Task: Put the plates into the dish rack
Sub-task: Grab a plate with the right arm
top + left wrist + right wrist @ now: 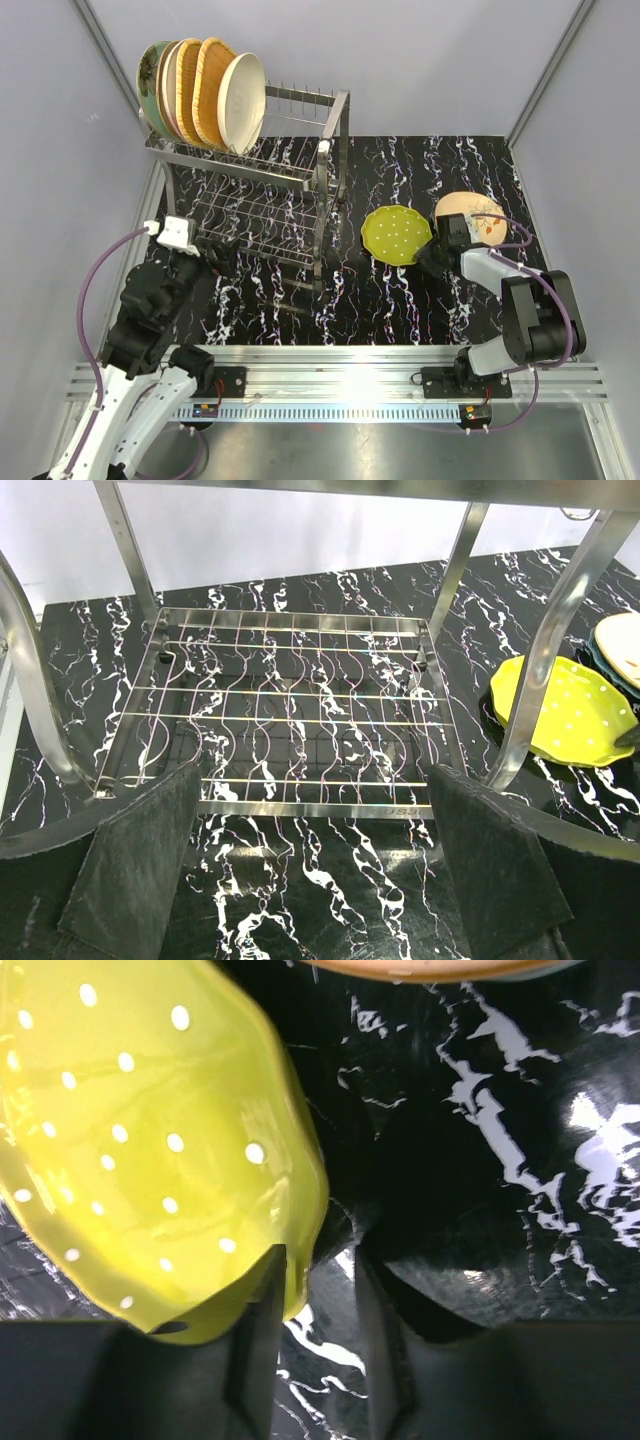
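Several plates point(205, 92), among them orange wicker and cream ones, stand upright in the top tier of the silver dish rack point(300, 165). A lime dotted plate point(397, 235) lies flat on the table to the right of the rack. My right gripper point(432, 252) is at its right rim. In the right wrist view the lime plate point(150, 1130) has its rim between the jaws of that gripper point(318, 1260), one finger over the plate, with a gap left on the other side. My left gripper point(315, 820) is open before the rack's lower tier point(300, 680), holding nothing.
A cream plate with a floral mark point(470, 215) rests on a darker one just right of the lime plate point(570, 710), behind my right wrist. The black marble table point(380, 300) ends at grey walls on the left, back and right.
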You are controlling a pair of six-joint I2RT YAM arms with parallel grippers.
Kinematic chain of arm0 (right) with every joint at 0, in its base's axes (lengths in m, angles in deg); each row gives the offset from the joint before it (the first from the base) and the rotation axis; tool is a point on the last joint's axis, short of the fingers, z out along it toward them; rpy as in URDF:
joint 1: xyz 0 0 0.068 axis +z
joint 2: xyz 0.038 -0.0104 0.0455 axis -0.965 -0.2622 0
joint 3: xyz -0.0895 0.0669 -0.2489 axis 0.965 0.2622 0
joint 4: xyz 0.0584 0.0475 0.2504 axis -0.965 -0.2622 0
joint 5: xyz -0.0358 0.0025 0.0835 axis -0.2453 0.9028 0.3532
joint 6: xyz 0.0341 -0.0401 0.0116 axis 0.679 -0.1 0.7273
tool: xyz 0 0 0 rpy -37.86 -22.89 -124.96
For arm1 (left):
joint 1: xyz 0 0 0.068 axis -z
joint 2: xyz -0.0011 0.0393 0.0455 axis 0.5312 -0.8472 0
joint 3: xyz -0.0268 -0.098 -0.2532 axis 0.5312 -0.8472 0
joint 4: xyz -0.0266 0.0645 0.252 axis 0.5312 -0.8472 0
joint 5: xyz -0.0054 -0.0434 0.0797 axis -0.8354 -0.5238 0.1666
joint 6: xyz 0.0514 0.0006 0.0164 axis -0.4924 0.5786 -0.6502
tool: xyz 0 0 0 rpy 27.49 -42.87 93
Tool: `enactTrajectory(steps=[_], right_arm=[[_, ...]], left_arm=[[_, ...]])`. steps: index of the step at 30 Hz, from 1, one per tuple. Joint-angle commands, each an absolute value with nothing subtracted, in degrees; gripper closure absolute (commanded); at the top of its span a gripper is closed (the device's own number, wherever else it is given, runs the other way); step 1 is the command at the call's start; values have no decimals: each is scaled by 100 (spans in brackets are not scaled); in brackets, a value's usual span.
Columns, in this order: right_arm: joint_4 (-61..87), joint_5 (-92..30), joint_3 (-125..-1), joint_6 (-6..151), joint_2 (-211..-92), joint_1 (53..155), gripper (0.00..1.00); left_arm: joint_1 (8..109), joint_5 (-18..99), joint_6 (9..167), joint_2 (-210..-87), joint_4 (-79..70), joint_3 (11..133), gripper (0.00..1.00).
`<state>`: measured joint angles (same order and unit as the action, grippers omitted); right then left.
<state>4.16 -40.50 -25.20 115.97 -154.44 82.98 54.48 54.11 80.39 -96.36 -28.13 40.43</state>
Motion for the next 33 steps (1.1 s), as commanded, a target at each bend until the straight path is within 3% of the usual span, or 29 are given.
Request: enactTrajectory(steps=[1, 8, 15, 23, 33], right_arm=[[183, -4442, -2670, 11445, -15551, 8280, 62], [139, -4276, -2565, 11129, -15411, 8288, 74], [-212, -4091, -2565, 10715, -15095, 8288, 100], [-660, -3959, -2205, 10610, -13926, 8288, 100], [-1135, -3310, -1985, 10162, -12731, 8288, 100]], left_arm=[[5459, 5420, 8089, -9570, -2626, 4015, 1], [5485, 5253, 8142, -9649, -2678, 4049, 1], [5590, 3550, 8649, -10106, -2520, 4181, 1], [5687, 2581, 10065, -10387, -1571, 3646, 1], [6529, 2765, 10654, -11538, -1141, 3417, 1]])
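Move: The right fingers, partly open, are at the near right rim of the green plate, whose middle lies about 7 cm ahead and 8 cm to their left, at about their height. The beige plate is some 12 cm ahead and 12 cm to this hand's right; the dish rack's near right foot is about 29 cm left and 6 cm back. From the left hand the green plate lies some 18 cm ahead, 40 cm right and 28 cm below. Right fingers pinch the plate's rim, drawing back 8 cm and up; left swings 13 cm right and down. ##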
